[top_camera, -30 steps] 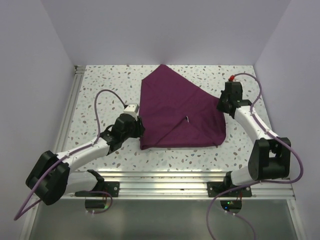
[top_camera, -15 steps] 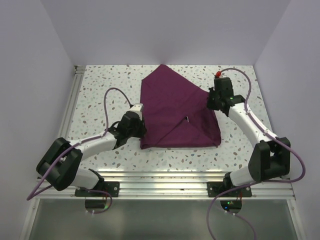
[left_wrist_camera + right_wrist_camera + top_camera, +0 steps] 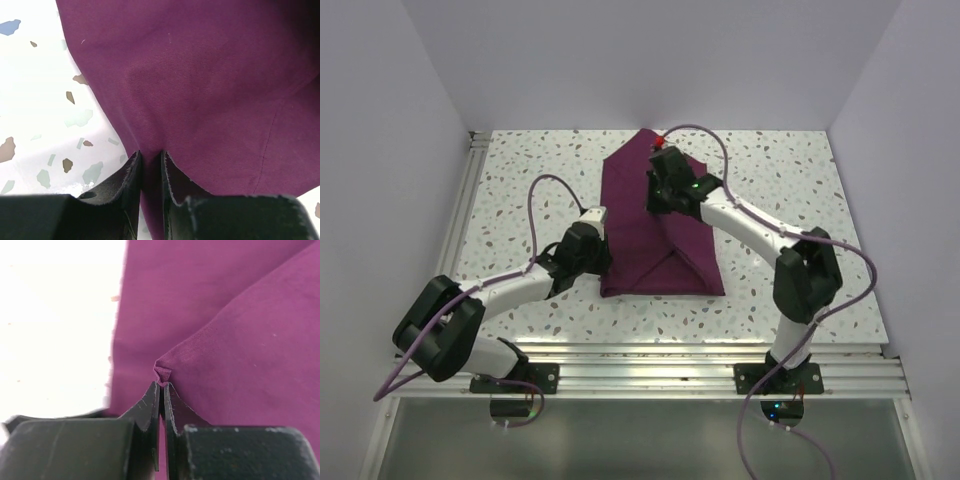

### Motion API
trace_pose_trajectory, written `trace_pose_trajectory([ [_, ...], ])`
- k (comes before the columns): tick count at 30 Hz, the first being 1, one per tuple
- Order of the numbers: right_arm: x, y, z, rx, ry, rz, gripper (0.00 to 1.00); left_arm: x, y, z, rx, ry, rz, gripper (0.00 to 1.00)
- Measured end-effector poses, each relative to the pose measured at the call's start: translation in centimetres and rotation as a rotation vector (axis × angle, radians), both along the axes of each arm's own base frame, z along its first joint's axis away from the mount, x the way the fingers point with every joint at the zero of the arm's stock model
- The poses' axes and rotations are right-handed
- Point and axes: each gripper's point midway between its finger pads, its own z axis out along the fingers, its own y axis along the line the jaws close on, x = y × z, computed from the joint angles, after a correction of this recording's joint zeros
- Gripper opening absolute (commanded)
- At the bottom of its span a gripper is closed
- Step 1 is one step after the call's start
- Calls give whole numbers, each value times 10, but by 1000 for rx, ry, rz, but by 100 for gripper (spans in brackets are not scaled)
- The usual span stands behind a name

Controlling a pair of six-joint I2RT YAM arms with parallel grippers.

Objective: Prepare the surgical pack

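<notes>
The surgical pack (image 3: 630,220) is a plum-purple cloth lying partly folded on the speckled table, with its right side turned over toward the left. My right gripper (image 3: 658,200) hangs over the cloth's upper middle, shut on a pinched corner of it, and the right wrist view shows that corner bunched at the gripper (image 3: 161,385) with the cloth (image 3: 240,340) spreading beyond. My left gripper (image 3: 602,248) sits at the cloth's left edge. In the left wrist view a ridge of the cloth (image 3: 210,90) fills the narrow gap of the gripper (image 3: 150,156).
The speckled tabletop (image 3: 520,180) lies bare to the left and right of the cloth. An aluminium rail (image 3: 460,220) runs along the left edge and another (image 3: 650,355) along the front. Purple cables loop above both arms, and walls close in on three sides.
My right gripper has carried the cloth's right corner leftward across the sheet, folding that side over. My left arm is still at the left edge and its jaws have narrowed onto the cloth.
</notes>
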Motion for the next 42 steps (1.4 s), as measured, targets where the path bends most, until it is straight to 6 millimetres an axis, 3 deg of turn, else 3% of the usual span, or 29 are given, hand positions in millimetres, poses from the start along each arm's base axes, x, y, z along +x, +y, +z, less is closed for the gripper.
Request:
trace_pose_trajectory([
  [3, -6, 52, -13, 41, 12, 46, 0, 1, 1, 1, 7, -9, -3, 16],
  [5, -12, 74, -24, 57, 27, 63, 0, 2, 1, 1, 13, -14, -7, 15],
  [9, -19, 100, -47, 88, 65, 61, 0, 2, 1, 1, 18, -19, -9, 15],
  [14, -9, 105, -56, 139, 74, 5, 0, 3, 2, 2, 26, -28, -19, 14],
  [20, 9, 93, -58, 149, 31, -93, 0, 3, 1, 2, 35, -36, -22, 14],
  [26, 27, 77, -55, 161, 23, -146, 0, 2, 0, 2, 63, -53, -23, 14],
  [30, 42, 68, -43, 179, 4, -174, 0, 1, -1, 2, 90, -70, -24, 14],
  [36, 50, 79, -22, 230, -18, -152, 0, 1, -1, 3, 102, -79, -19, 13],
  [42, 43, 95, -46, 232, 28, -117, 0, 1, 0, 3, 107, -82, -16, 13],
])
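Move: The right hand holds a corner of the purple cloth; its goal, the cloth's left edge, lies some 14 cm to its left, 5 cm ahead and 12 cm below. From this hand the cloth's far corner is about 22 cm ahead and 4 cm left, the near-right corner 18 cm back and 16 cm right, and the left hand's pinched fold 10 cm back and 14 cm left. The goal edge lies some 17 cm straight ahead of the left hand, barely lower. Keep the cloth corner pinched in the right gripper and sweep it quickly left about 10 cm while sinking 5 cm, towards the cloth's left edge. Ease a little back right while reaching some 6 cm forward, lift slightly, then swing left and down again. Hold the left gripper in place on its fold, letting its wrist turn only slightly. ##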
